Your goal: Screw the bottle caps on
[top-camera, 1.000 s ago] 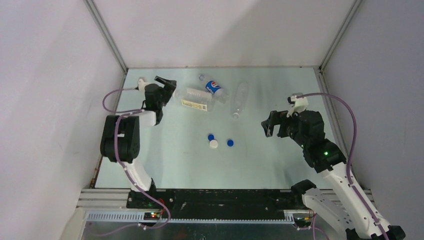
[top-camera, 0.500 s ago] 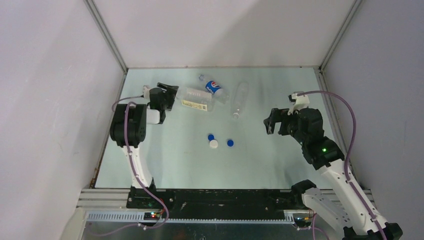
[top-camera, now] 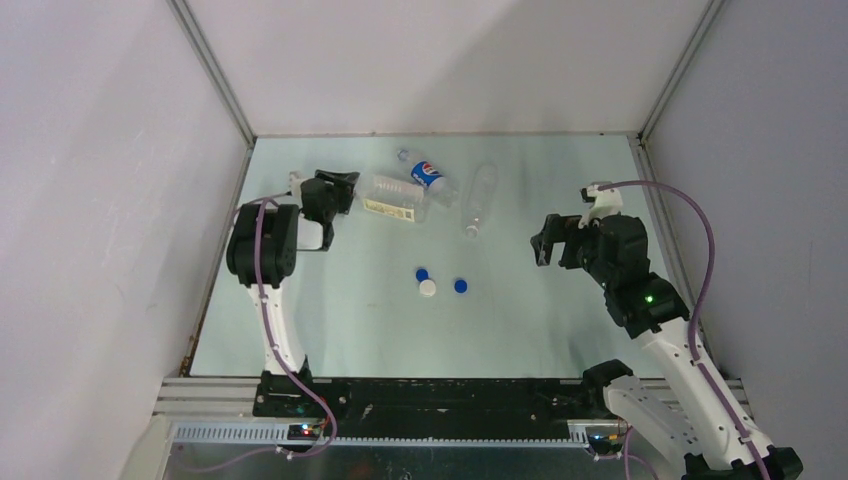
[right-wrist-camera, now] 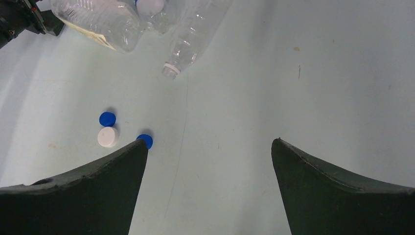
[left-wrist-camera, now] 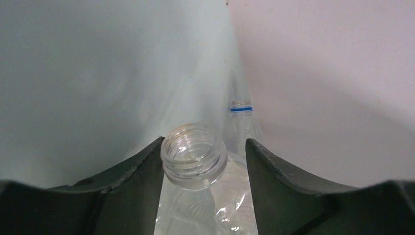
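Observation:
Three clear bottles lie at the back of the table: a Pepsi-labelled one (top-camera: 428,175), a plain one (top-camera: 480,200) and one with a white/yellow label (top-camera: 392,198). My left gripper (top-camera: 345,190) is closing round the labelled bottle's shoulder; in the left wrist view its open threaded neck (left-wrist-camera: 194,154) sits between the fingers, against the left one. Two blue caps (top-camera: 422,273) (top-camera: 461,286) and a white cap (top-camera: 428,289) lie mid-table. My right gripper (top-camera: 540,245) hovers open to their right, with nothing between its fingers (right-wrist-camera: 209,142).
White enclosure walls stand close on the left, back and right. The Pepsi bottle's blue-ringed neck (left-wrist-camera: 241,110) lies just beyond the labelled bottle. In the right wrist view the caps (right-wrist-camera: 107,136) sit left of the left finger.
My left arm swung in over the labelled bottle's neck and its jaws narrowed round it. The right gripper drifted slightly right and back, still open.

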Available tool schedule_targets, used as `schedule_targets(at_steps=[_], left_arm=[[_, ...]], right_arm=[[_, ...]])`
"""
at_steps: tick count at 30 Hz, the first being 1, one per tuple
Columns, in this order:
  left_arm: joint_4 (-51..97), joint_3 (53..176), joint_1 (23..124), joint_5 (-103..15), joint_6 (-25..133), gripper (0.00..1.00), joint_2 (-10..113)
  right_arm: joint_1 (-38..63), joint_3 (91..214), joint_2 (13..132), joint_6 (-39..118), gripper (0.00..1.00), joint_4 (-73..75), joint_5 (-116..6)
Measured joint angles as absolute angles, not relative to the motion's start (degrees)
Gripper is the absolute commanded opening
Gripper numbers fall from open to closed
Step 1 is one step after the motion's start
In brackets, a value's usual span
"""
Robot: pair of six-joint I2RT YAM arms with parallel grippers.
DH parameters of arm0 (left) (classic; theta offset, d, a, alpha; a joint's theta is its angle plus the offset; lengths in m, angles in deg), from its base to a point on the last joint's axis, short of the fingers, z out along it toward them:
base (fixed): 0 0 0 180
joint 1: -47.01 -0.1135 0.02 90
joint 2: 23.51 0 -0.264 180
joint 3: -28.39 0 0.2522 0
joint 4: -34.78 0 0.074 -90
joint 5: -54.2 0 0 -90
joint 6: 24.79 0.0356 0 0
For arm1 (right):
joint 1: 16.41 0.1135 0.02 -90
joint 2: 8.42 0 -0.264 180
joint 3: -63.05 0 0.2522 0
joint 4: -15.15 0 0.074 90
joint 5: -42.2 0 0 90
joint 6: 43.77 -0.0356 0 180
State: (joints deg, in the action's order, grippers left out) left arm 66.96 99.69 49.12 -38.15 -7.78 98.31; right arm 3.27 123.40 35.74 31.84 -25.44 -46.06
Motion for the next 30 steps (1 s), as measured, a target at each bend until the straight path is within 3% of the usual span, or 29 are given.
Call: schedule_targets(at_steps=[10,12,23,30], left_arm=[[71.17,96.76,48.56,-39.09,-6.77,0.17,95.60],[70.19,95.21,48.12,-39.28,-4.76,0.13,92.67],[57.89,89.64,48.75,-37.95,17.64,0.02,67.21],[46.32,86.58,59.37,-30.13,35.46,0.00,51.74]], right_arm=[[2.86,123.40,35.72,32.06,0.99,-25.44,-46.63],[2.86,123.40,35.65,32.12,0.99,-25.47,-47.33],[2.83,123.09,34.28,32.71,0.99,-25.49,-52.40],[2.86,121.74,34.85,33.26,0.99,-25.75,-56.84]])
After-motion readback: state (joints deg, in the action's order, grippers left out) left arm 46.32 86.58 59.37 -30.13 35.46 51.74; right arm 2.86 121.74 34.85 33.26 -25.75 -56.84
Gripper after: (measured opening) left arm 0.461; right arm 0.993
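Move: The left fingers already straddle the neck of the big clear bottle, whose middle lies about 12 cm to the right, 4 cm back and about level. From the left hand, the Pepsi bottle is some 23 cm right, 2 cm ahead; the white cap some 22 cm right, 27 cm back. From the right hand, the big bottle lies roughly 34 cm left, 24 cm ahead and 18 cm below. The left hand pinches the big bottle's neck, lifts about 18 cm, draws back 12 and rolls some 40 degrees. ##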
